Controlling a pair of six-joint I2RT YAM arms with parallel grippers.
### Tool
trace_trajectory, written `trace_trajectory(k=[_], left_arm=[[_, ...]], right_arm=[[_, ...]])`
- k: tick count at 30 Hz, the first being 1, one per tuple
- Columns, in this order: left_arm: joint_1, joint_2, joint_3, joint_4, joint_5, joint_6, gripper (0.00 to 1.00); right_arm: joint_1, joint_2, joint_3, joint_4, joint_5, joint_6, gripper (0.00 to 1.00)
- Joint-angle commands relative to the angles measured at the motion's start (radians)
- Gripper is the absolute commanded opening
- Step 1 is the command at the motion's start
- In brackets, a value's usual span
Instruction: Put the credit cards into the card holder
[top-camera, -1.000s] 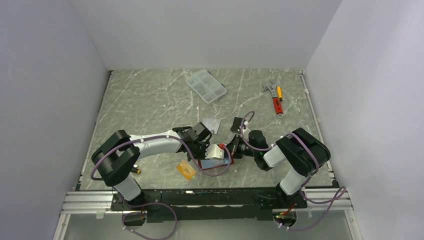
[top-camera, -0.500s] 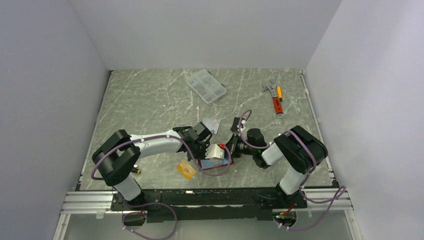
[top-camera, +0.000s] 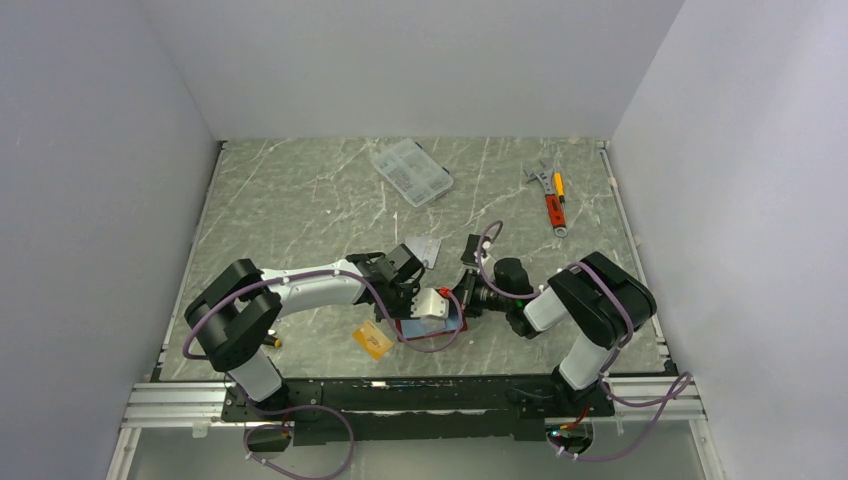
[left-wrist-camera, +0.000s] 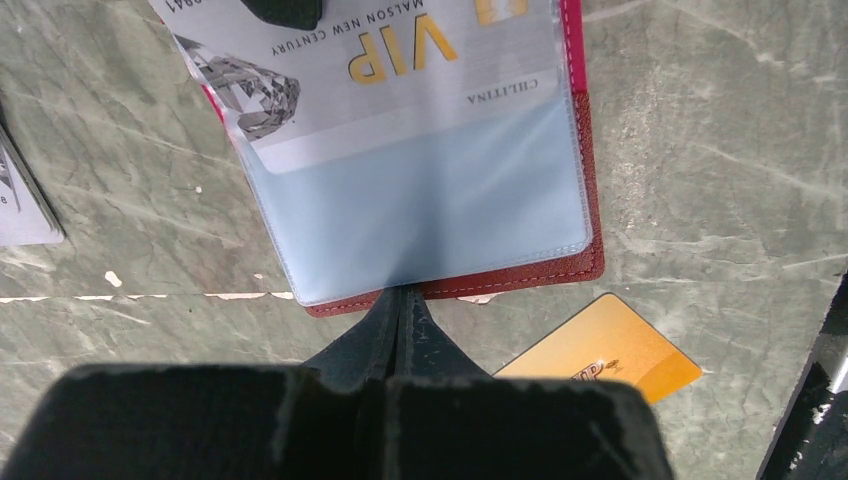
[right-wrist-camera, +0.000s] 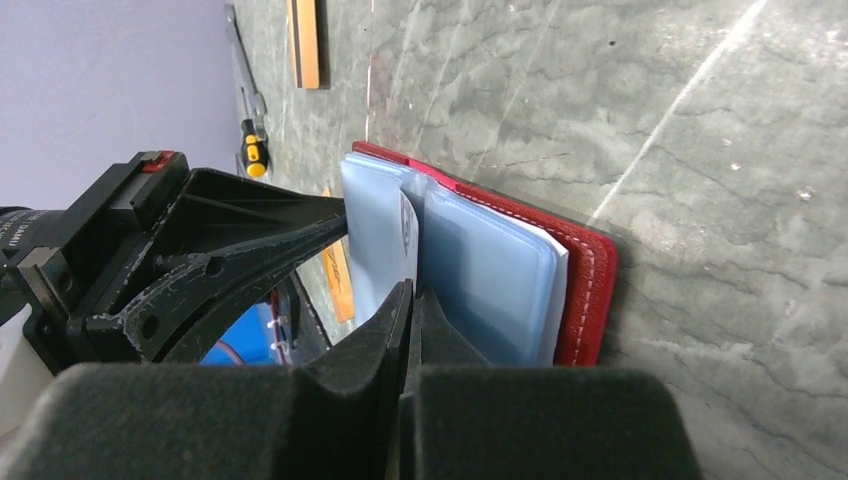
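Observation:
The red card holder lies open on the marble table, its light blue clear sleeve facing up. My left gripper is shut on the sleeve's near edge. A silver-grey VIP card sits partly inside the sleeve. My right gripper is shut on that card's edge, next to the holder's red cover. In the top view both grippers meet over the holder. An orange-gold card lies on the table at the front left, also in the left wrist view. Another silver-grey card lies behind.
A clear plastic compartment box sits at the back centre. A wrench and red-orange tools lie at the back right. A small yellow-black screwdriver lies by the left arm's base. Grey walls enclose the table on three sides.
The right arm has edged slightly left toward the card holder. Both grippers keep their holds.

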Motion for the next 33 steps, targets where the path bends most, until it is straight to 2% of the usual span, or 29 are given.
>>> trace_trajectory(k=[1, 9, 14, 16, 23, 24, 30, 33], left_arm=[[-0.018, 0.036, -0.005, -0.039, 0.046, 0.002, 0.00], [-0.021, 0.036, -0.007, -0.049, 0.049, 0.005, 0.00], [-0.023, 0.036, -0.009, -0.049, 0.049, 0.006, 0.00], [-0.023, 0.036, -0.009, -0.048, 0.047, 0.006, 0.00], [-0.019, 0.018, -0.018, -0.045, 0.062, 0.000, 0.00], [-0.012, 0.015, -0.019, -0.044, 0.073, -0.001, 0.00], [-0.002, 0.005, -0.037, -0.023, 0.073, -0.002, 0.00], [-0.001, 0.003, -0.038, -0.021, 0.076, -0.004, 0.00]], right_arm=[[0.026, 0.012, 0.022, -0.021, 0.027, -0.034, 0.00], [0.055, 0.032, 0.045, 0.027, 0.086, -0.016, 0.00], [0.070, 0.033, 0.055, -0.016, 0.121, -0.027, 0.00], [0.073, 0.009, 0.066, -0.086, 0.140, -0.050, 0.01], [0.090, -0.172, 0.115, -0.466, 0.274, -0.165, 0.38], [0.092, -0.193, 0.122, -0.510, 0.287, -0.173, 0.39], [0.101, -0.284, 0.134, -0.637, 0.322, -0.191, 0.39], [0.103, -0.281, 0.132, -0.635, 0.320, -0.186, 0.31]])
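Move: The right hand holds the silver VIP card at the spine of the open card holder; the middle of the left-page pocket lies about 4 cm to its left, 2 cm back and 2 cm below. The silver cards lie some 13 cm ahead and 2 cm left of it, the black case 12 cm ahead and 9 cm right, the orange card 8 cm back and 12 cm left. For the left hand, pinching the holder's left edge, that pocket is about 4 cm right. Leftward, the right hand pushes the pinched VIP card about 1.5 cm farther into the left page's pocket, towards the left hand. Then its fingers open to roughly two fifths and let go of the card, and it backs off to the right by some 2.5 cm while its fingertips tip more steeply down. The left hand stays put, still pinching the holder's left edge. ##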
